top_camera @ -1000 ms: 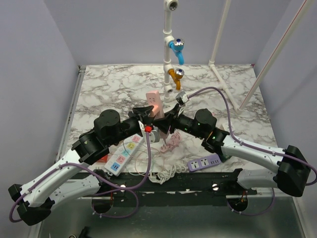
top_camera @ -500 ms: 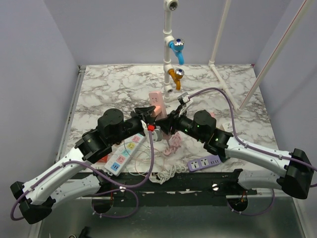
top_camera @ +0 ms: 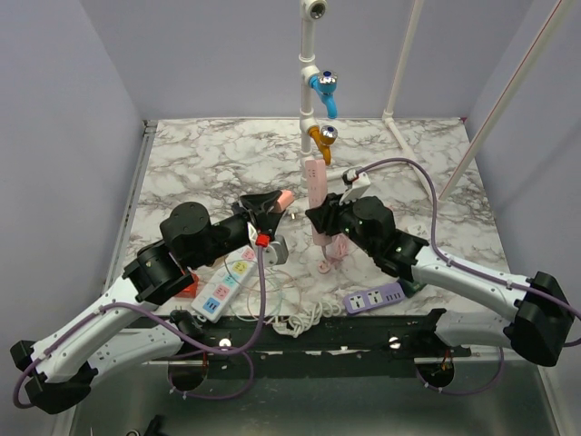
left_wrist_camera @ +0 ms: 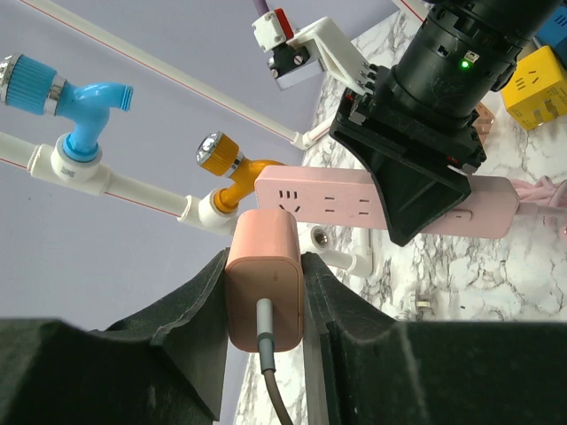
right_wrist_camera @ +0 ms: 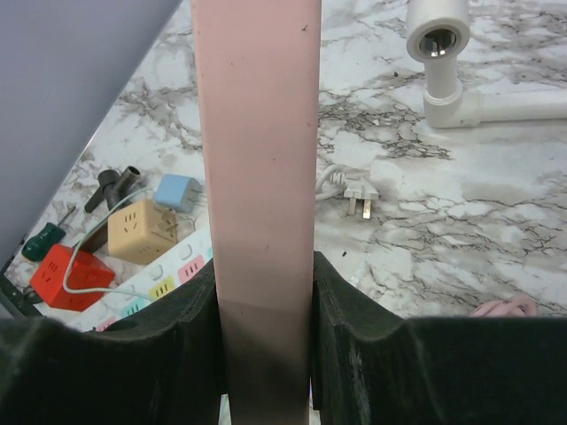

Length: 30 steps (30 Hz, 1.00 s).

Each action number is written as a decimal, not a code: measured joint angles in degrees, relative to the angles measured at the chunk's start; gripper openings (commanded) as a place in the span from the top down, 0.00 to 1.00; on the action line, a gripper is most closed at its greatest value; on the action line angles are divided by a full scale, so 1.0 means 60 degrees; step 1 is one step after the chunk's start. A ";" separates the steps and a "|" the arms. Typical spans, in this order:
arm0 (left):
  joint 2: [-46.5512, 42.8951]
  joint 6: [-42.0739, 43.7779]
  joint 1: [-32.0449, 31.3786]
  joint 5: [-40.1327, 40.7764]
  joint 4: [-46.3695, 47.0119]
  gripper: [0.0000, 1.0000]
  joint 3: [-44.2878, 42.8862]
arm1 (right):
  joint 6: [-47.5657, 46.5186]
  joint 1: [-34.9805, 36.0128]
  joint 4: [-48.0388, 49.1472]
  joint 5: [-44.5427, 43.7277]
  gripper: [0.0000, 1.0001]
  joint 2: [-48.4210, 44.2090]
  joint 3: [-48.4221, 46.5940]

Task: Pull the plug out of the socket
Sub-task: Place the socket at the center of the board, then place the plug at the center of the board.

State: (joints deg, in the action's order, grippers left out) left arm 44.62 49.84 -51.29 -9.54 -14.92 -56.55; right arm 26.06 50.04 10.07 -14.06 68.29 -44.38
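Note:
My left gripper (left_wrist_camera: 264, 305) is shut on the pink plug (left_wrist_camera: 264, 266), whose grey cable runs down between the fingers. In the top view the plug (top_camera: 284, 196) hangs free in the left gripper (top_camera: 272, 203), a short gap left of the pink socket strip (top_camera: 315, 178). The strip stands nearly upright above the table, and my right gripper (top_camera: 323, 218) is shut on its lower part. In the right wrist view the strip (right_wrist_camera: 257, 159) fills the space between the right gripper's (right_wrist_camera: 266, 341) pads. The left wrist view shows the strip's outlets (left_wrist_camera: 332, 202) empty.
A white strip with coloured outlets (top_camera: 227, 280) and a purple strip (top_camera: 374, 298) lie near the front edge. A white pipe with blue and orange taps (top_camera: 315, 100) rises behind. A loose white plug (right_wrist_camera: 358, 197), a yellow cube (right_wrist_camera: 142, 232) and a red cube (right_wrist_camera: 66, 276) lie on the marble.
The plug has come out of the pink strip. The right gripper has swung the strip right and upright, and the left gripper has stayed almost in place with the plug.

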 measured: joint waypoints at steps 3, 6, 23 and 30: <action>-0.0018 -0.0029 -0.0033 -0.0033 0.0000 1.00 -0.0022 | -0.0040 0.0000 -0.0015 -0.0004 0.99 0.0029 0.0007; -0.0033 -0.0044 -0.0036 -0.0044 -0.0044 1.00 -0.0022 | -0.0091 0.0000 -0.0044 0.0044 0.99 0.0029 0.0036; 0.1359 -0.3228 0.1432 0.0109 -0.1796 1.00 -0.2171 | 0.1100 -0.0004 -0.2466 -0.0040 0.99 -0.0878 0.1563; 0.4025 -0.4896 0.3504 0.0324 -0.4033 1.00 -0.3206 | 0.1741 -0.0288 -0.2925 -0.0175 0.97 -0.0197 0.1545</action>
State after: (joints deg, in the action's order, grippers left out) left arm 68.77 20.47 -30.26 -7.60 -39.11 -75.79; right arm 36.51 48.31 -7.49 -15.11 67.11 -35.11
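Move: The right gripper holds the pink socket; its spot at the board's centre is roughly 20 cm below, 4 cm back and 6 cm to the right. The purple strip lies about 15 cm back and 12 cm right of that hand, the white strip 7 cm back and 24 cm left, both on the board. For the left gripper, which holds the plug already out, the open board lies some 18 cm ahead, 8 cm left and 36 cm down; the beige cube is 8 cm ahead, 17 cm left. Lower the right gripper about 12 cm towards the middle of the board, easing it some 6 cm right and a little back, tipping the fingers down about 20 degrees and keeping the socket gripped. Hold the left gripper almost still at first, then swing it forward about 10 cm, down and somewhat left, away from the socket, tipping the fingers down and turning counter-clockwise with the plug still pinched. ##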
